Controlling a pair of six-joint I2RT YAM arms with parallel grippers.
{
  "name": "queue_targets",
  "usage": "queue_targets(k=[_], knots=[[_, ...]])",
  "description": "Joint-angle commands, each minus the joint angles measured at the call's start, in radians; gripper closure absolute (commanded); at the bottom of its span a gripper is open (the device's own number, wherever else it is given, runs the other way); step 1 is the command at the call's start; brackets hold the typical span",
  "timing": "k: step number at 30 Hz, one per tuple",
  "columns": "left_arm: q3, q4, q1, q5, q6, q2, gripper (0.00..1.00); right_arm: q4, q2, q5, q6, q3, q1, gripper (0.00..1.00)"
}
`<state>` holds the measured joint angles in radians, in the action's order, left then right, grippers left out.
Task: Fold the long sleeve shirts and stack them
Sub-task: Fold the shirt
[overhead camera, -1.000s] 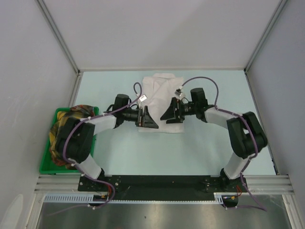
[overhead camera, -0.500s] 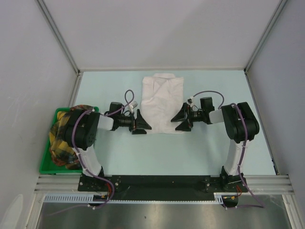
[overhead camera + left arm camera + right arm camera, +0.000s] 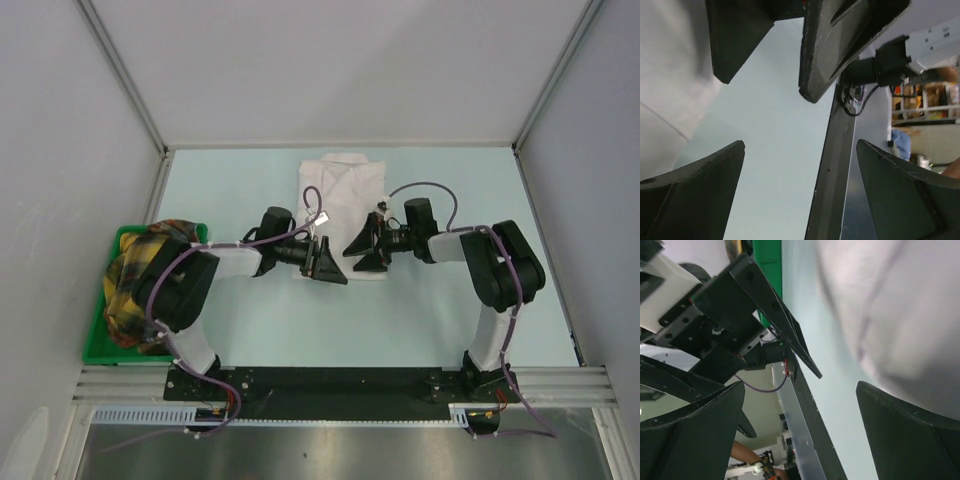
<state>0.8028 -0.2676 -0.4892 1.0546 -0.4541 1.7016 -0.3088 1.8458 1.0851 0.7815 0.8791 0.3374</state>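
Observation:
A folded white long sleeve shirt [image 3: 340, 190] lies flat at the middle of the table, collar toward the far side. My left gripper [image 3: 334, 263] hovers open over its near left corner. My right gripper [image 3: 354, 252] stands open over its near right part, facing the left one. In the left wrist view the white cloth [image 3: 670, 85] fills the left side, and my left gripper [image 3: 800, 167] has nothing between its fingers. The right wrist view shows the shirt [image 3: 900, 305] at upper right and my right gripper [image 3: 800, 410] with nothing in it.
A green bin [image 3: 97, 340] at the table's left edge holds a bundle of multi-coloured cloth [image 3: 135, 280]. The pale table [image 3: 400, 310] runs to a black rail [image 3: 330, 382] at the near edge. Grey walls close in the left, right and far sides.
Half a second ago the grippers stood apart, one at each side of the shirt. Both have swung inward and now face each other closely over its near edge. Both stayed open.

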Motion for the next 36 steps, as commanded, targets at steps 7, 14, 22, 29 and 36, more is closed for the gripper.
queue_targets(k=[7, 14, 22, 29, 36], knots=[[-0.076, -0.175, 0.162, -0.111, -0.196, 0.196, 0.0, -0.002, 0.178, -0.033, 0.012, -0.031, -0.138, 0.0], [-0.099, 0.146, 0.192, 0.01, 0.06, -0.162, 0.0, 0.41, -0.039, 0.025, -0.216, 0.116, -0.186, 0.0], [0.09, -0.051, 0.109, -0.188, -0.133, 0.064, 0.0, -0.105, 0.148, -0.034, 0.093, 0.147, -0.051, 0.0], [0.092, -0.125, 0.248, -0.285, -0.232, 0.29, 0.01, -0.017, 0.305, -0.063, 0.014, 0.135, -0.148, 0.0], [-0.002, 0.017, 0.298, -0.125, -0.063, 0.064, 0.0, 0.247, 0.147, 0.005, -0.174, 0.156, -0.218, 0.0]])
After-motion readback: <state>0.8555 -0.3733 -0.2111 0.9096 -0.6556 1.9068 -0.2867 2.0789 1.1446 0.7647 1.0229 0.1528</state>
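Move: The folded shirt lies under both open grippers, roughly 6 cm below them. Its middle is about 15 cm ahead and 3 cm right of the left hand; from the right hand it is some 14 cm ahead and 4 cm left. The near hem is about 3 cm back from the left hand. The shirt's left edge runs about 9 cm to the left hand's left, its right edge about 8 cm to the right hand's right. The shirt gets two outward smoothing strokes from both wide-open grippers. They sink about 5 cm to the cloth and sweep apart towards its side edges, lift, come back inward while reaching forward, then sink and sweep apart again, fingers now on the cloth. The left hand ends about 11 cm farther forward, turned some 25 degrees counter-clockwise, the right about 7 cm forward. ##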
